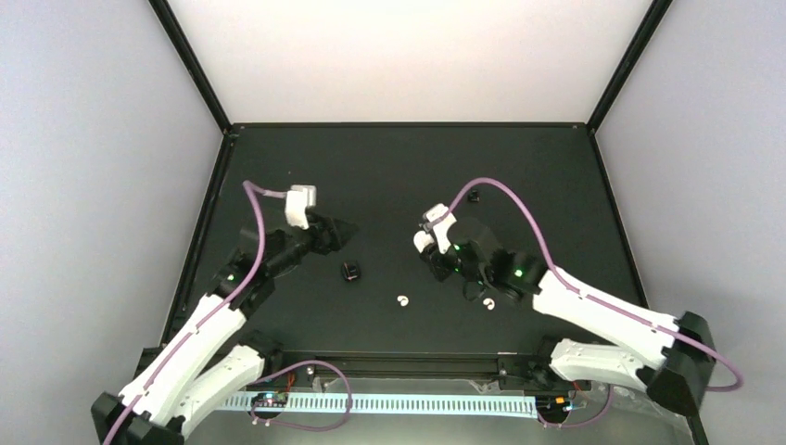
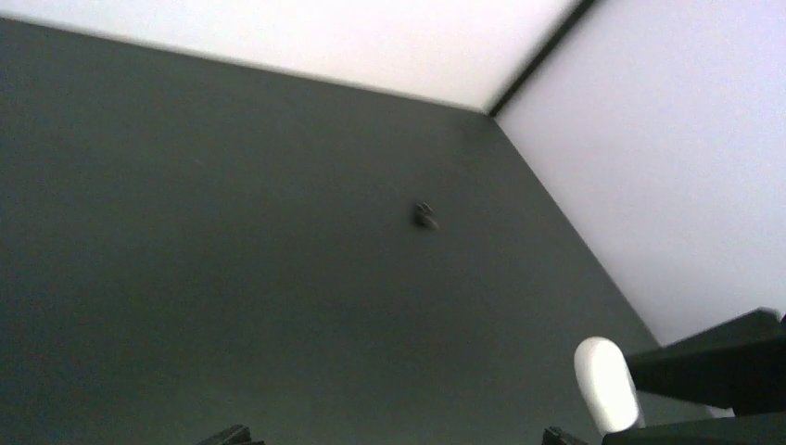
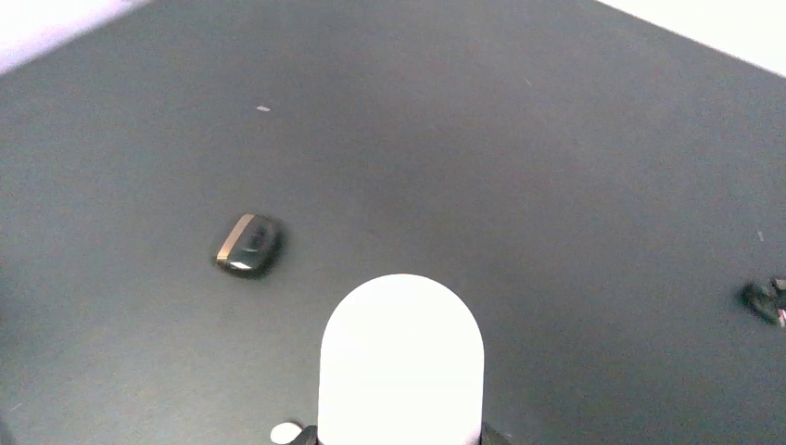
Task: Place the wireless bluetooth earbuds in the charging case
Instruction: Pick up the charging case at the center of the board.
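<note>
My right gripper [image 3: 400, 438] is shut on the charging case [image 3: 400, 357], a glossy white oval that stands up between the jaws and is lifted above the mat. In the top view the case [image 1: 423, 243] sits at the right gripper [image 1: 429, 252], mid-table. Two tiny white earbuds lie on the mat, one [image 1: 402, 299] near the centre front and one [image 1: 488, 304] by the right arm. One earbud [image 3: 285, 432] shows just left of the right jaws. My left gripper [image 2: 394, 439] is open and empty, its tip [image 1: 347, 229] facing the case [image 2: 607, 383] from the left.
A small black squarish object [image 1: 350, 271] with a tan edge [image 3: 248, 246] lies between the two arms. A small black bit [image 1: 474, 196] lies farther back, and it appears small and blurred in the left wrist view [image 2: 424, 216]. Black frame posts border the mat.
</note>
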{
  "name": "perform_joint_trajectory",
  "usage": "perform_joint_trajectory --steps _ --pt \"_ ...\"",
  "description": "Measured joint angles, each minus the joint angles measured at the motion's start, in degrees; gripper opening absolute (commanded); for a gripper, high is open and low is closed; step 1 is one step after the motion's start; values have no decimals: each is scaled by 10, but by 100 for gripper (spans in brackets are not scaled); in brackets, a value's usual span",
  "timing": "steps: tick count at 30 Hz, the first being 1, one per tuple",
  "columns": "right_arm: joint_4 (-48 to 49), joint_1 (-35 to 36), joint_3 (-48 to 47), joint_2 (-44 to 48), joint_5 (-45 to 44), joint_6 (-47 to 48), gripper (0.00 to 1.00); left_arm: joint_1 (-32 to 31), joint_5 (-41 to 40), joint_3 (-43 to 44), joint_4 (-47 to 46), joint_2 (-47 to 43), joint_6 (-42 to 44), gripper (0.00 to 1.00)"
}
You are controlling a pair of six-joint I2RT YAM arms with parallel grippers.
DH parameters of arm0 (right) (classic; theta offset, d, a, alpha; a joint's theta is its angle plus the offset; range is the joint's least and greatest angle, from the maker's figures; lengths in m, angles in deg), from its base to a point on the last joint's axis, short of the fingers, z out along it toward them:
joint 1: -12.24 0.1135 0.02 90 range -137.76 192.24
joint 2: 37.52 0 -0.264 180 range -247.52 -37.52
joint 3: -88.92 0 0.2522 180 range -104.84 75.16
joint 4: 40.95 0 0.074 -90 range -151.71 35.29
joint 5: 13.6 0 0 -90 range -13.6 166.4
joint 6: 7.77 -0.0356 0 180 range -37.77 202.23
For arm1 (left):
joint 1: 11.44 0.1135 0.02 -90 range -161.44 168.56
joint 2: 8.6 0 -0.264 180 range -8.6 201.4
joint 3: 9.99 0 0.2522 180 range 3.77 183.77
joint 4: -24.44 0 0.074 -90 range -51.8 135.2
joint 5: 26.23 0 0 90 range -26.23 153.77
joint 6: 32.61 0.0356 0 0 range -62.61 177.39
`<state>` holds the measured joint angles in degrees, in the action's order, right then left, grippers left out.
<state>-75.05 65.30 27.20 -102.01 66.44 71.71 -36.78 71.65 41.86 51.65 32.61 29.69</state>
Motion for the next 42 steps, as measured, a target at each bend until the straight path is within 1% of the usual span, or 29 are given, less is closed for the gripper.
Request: perform_joint_trajectory --steps 2,5,9,12,14,19,32,38,42 --pt "-2 30 7 46 -2 20 30 -7 67 4 -12 36 -14 75" --pt "-17 80 11 94 -12 53 30 -18 144 24 -13 92 -21 75" --pt "-36 131 11 118 -45 90 29 -46 211 55 -16 118 -23 75" --pt "-46 164 11 118 -74 116 29 -77 238 73 -20 121 -19 74" --pt "-51 181 10 113 -91 131 30 -102 250 84 -23 125 -14 73" --pt "-55 202 2 91 -121 158 30 -138 258 90 -24 139 -4 69" --pt "-21 210 1 87 -156 177 30 -176 256 90 -28 194 -15 56" --pt "-14 211 1 87 -162 180 29 -183 258 90 -44 208 -35 44" --pt "-8 211 1 85 -170 180 29 -184 259 90 -51 218 -46 38"
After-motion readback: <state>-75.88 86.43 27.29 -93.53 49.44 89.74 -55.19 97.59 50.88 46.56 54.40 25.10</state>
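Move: The white charging case is already held in the right fingers. From the left hand it is about 19 cm to the right, 2 cm back and 7 cm lower; the left hand is accordingly some 19 cm to the right hand's left, 2 cm farther out and 7 cm higher. On the board, 18 cm below the right hand, the black case lies 17 cm left and 2 cm ahead, and the nearer white earbuds 5 cm left and 5 cm back. The charging case, still gripped by the right hand, is drawn back about 8 cm and up 5 cm, mostly early on, its fingers tipping up and swinging counter-clockwise. The open left hand sweeps right about 16 cm and back 8 to meet it, turning some 40 degrees clockwise, then brings its fingers around the case's free part, closing to about half their gap. ##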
